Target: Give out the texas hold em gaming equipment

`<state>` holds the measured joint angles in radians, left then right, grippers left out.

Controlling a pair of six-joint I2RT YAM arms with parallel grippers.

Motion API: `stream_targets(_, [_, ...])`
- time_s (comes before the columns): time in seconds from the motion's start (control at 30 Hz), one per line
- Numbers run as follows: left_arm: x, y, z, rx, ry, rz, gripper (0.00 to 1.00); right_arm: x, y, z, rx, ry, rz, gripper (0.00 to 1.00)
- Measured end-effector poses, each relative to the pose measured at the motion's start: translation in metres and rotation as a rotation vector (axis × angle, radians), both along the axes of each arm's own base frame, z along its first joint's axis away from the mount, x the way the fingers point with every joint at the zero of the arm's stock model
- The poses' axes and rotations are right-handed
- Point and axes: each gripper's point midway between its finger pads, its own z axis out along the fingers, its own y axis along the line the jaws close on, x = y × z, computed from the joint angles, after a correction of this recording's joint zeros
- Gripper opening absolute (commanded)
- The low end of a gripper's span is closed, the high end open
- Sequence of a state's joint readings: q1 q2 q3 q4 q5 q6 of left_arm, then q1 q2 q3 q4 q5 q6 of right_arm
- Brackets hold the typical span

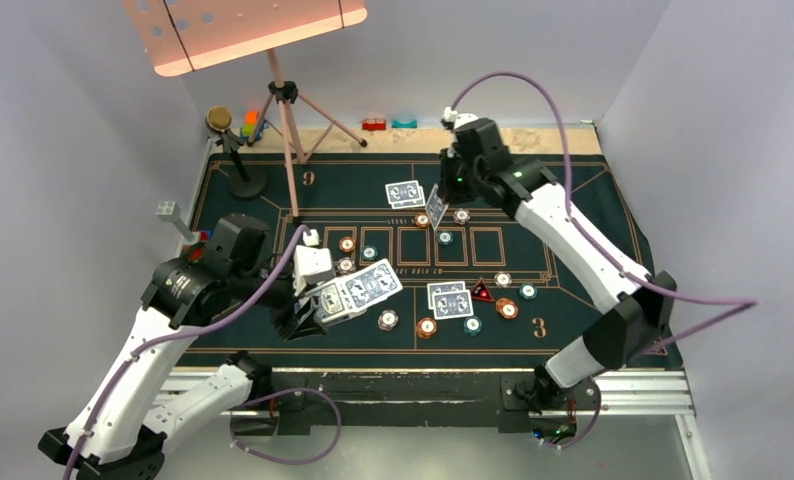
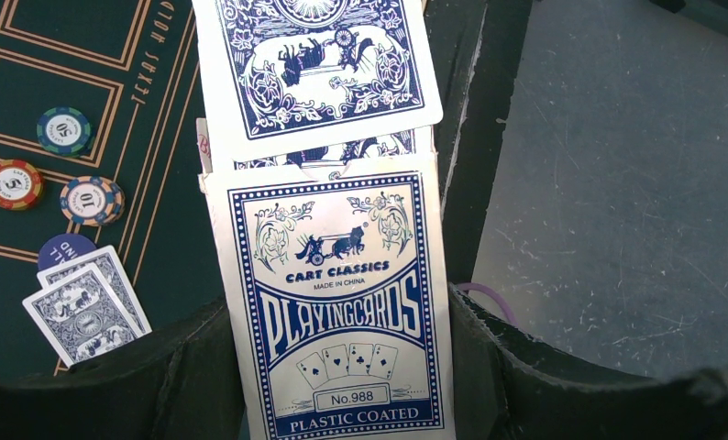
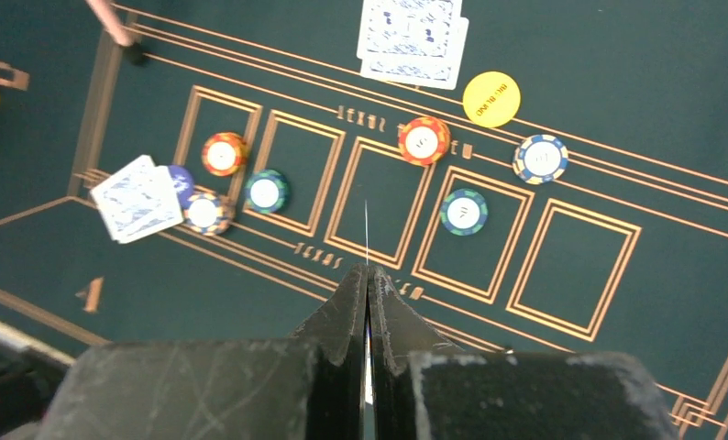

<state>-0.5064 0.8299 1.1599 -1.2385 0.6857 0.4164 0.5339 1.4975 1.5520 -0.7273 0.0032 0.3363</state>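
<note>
My left gripper [image 1: 311, 312] is shut on a blue-and-white playing-card box [image 2: 342, 302], held over the mat's near left edge. Patterned-back cards [image 2: 316, 64] fan out of the box's top. My right gripper [image 3: 368, 270] is shut on a single playing card [image 3: 367, 229], seen edge-on above the row of printed boxes; from above this card [image 1: 435, 207] hangs beside a face-down card pair [image 1: 405, 193]. Another pair [image 1: 450, 300] lies near the red triangular marker [image 1: 482, 291]. Several poker chips [image 3: 423, 140] dot the mat, with a yellow disc [image 3: 491, 98] and a blue disc [image 2: 65, 249].
The dark green mat [image 1: 593, 210] covers the table. A tripod stand [image 1: 288, 130] with a pink board stands at the back left, beside a black stand [image 1: 235, 150] and stacked toy blocks [image 1: 251, 125]. Small red [image 1: 374, 124] and teal [image 1: 404, 123] pieces sit at the far edge.
</note>
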Motion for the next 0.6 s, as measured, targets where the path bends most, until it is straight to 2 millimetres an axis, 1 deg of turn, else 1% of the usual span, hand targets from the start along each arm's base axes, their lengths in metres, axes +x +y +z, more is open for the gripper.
stream_targets(0.1, [-0.002, 0.002, 0.001, 0.005, -0.004, -0.008, 0.00, 0.005, 0.013, -0.019, -0.122, -0.008, 0.005, 0.00])
stream_targets(0.27, [-0.006, 0.004, 0.002, 0.009, -0.006, -0.014, 0.00, 0.014, 0.036, -0.058, -0.334, -0.014, 0.011, 0.00])
stream_targets(0.33, [-0.008, 0.006, 0.002, 0.012, -0.005, -0.015, 0.00, 0.015, 0.040, -0.074, -0.420, -0.013, 0.008, 0.00])
stream_targets(0.43, [-0.012, 0.008, 0.001, 0.016, -0.005, -0.021, 0.00, 0.016, 0.043, -0.093, -0.541, -0.020, -0.001, 0.00])
stream_targets(0.6, [-0.014, 0.009, 0.001, 0.018, -0.007, -0.024, 0.00, 0.021, 0.051, -0.112, -0.708, -0.066, -0.025, 0.00])
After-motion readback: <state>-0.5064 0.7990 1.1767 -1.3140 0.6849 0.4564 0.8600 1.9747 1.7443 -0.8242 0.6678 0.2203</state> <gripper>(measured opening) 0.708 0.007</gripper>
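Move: The right hand, already pinching a playing card, has the empty middle card frame about 20 cm below it, some 3 cm to its left and 2 cm back. On the same table level, the red chips lie roughly 4 cm ahead and 1 cm left, the right green chips straight below but 4 cm to the right, and the left green chips 13 cm left and 4 cm back. From the left hand, the frame is about 17 cm ahead, 21 cm right and 19 cm down. Lower the right gripper about 11 cm towards the middle frame while carrying it some 5 cm left, and roll its left side down about 40 degrees, so the fingers swing from pointing forward-left to pointing forward and steeply down. Keep the fingers shut on the card. Let the left hand ease slightly back and left, still gripping the card box. ##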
